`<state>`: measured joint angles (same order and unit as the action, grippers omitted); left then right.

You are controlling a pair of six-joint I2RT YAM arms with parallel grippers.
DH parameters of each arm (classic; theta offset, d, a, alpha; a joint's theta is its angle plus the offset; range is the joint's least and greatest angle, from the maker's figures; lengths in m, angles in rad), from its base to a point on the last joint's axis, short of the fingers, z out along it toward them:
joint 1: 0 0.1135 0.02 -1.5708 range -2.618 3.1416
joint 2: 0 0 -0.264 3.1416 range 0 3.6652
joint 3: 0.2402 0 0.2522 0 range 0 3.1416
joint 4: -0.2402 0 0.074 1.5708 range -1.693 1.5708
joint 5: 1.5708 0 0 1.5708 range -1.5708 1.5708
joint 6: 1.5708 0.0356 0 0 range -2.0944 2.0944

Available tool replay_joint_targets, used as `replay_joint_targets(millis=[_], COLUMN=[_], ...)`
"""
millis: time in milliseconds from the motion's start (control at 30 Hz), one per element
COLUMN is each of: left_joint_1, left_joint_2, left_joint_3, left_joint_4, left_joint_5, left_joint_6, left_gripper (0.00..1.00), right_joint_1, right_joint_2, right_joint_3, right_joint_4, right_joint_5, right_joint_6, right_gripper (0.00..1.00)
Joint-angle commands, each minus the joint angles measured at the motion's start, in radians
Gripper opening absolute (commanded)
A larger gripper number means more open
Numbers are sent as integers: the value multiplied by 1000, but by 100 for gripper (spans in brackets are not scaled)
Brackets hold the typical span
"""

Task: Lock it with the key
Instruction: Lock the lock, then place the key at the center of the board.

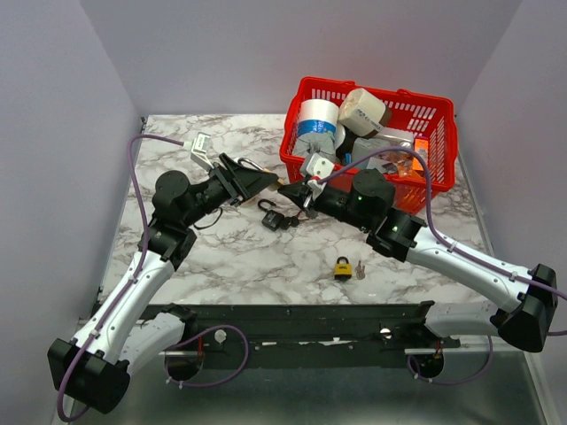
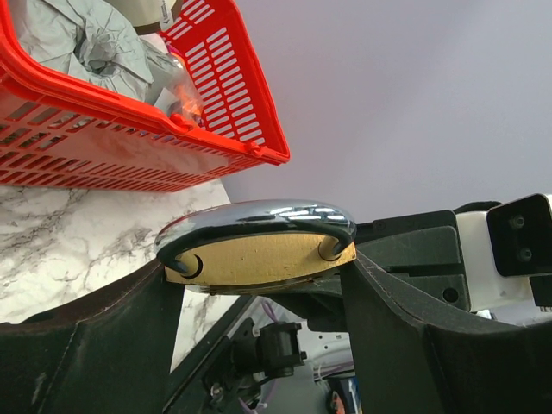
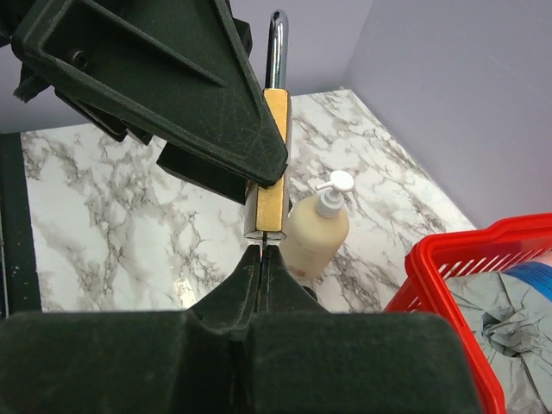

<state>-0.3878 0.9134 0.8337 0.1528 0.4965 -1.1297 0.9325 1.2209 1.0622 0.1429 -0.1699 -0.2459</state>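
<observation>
A brass padlock (image 2: 259,259) with a chrome shackle (image 2: 259,214) is clamped by its two narrow ends between the fingers of my left gripper (image 2: 259,269) and held above the table. In the right wrist view the padlock (image 3: 273,155) stands on edge with its shackle pointing up. My right gripper (image 3: 261,252) is shut just below its base. A thin sliver of the key (image 3: 261,247) shows between the fingertips and runs into the lock's underside. In the top view the two grippers (image 1: 266,182) (image 1: 287,189) meet tip to tip at mid-table.
A red basket (image 1: 441,133) full of tape rolls and packets stands at the back right. A black padlock (image 1: 275,219) lies just below the grippers, and another brass padlock (image 1: 343,266) with keys lies nearer the front. A cream pump bottle (image 3: 316,228) stands behind the held lock.
</observation>
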Motion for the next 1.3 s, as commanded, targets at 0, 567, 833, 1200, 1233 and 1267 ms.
replay_joint_targets(millis=[0, 567, 833, 1200, 1233, 1267], left_joint_1=[9, 84, 113, 115, 116, 118], left_joint_2=[-30, -51, -57, -50, -47, -45], left_joint_3=[28, 73, 31, 13, 13, 13], left_joint_4=[34, -113, -125, -110, -110, -113], left_joint_5=[-114, -167, -162, -179, -177, -176], left_joint_6=[13, 136, 107, 99, 99, 99], left_gripper=[0, 0, 0, 0, 0, 0], right_joint_1=[6, 8, 6, 8, 6, 8], right_joint_2=[-69, -259, -284, -206, -184, -173], right_joint_3=[-39, -271, -363, -539, -548, -559], right_joint_4=[-31, -376, -484, -301, -270, -247], right_joint_5=[-16, -19, -115, 348, 354, 345], right_joint_6=[52, 227, 342, 876, 887, 893], right_gripper=[1, 1, 1, 1, 1, 1])
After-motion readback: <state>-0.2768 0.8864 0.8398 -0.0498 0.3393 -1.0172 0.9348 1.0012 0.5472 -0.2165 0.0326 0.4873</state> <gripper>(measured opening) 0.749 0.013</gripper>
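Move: My right hand has the key's head pinched, with the blade at the brass padlock in my left hand, whose middle is about 2 cm ahead and 4 cm to the left. The yellow padlock lies on the table some 27 cm below my right hand, 5 cm back and 14 cm right; the loose keys are 4 cm farther right. From my left hand, the yellow padlock is about 7 cm back and 18 cm right; the soap bottle is 10 cm ahead and 9 cm left, lower down. Keeping its pinch, my right hand draws the key back and rightward out of the brass padlock, then sweeps down about 24 cm towards the table by the yellow padlock, tipping its fingers down by some 50 degrees and easing forward again at the end. My left hand keeps the brass padlock and carries it a few centimetres left, down and forward towards the soap bottle, turning about 15 degrees counter-clockwise. ##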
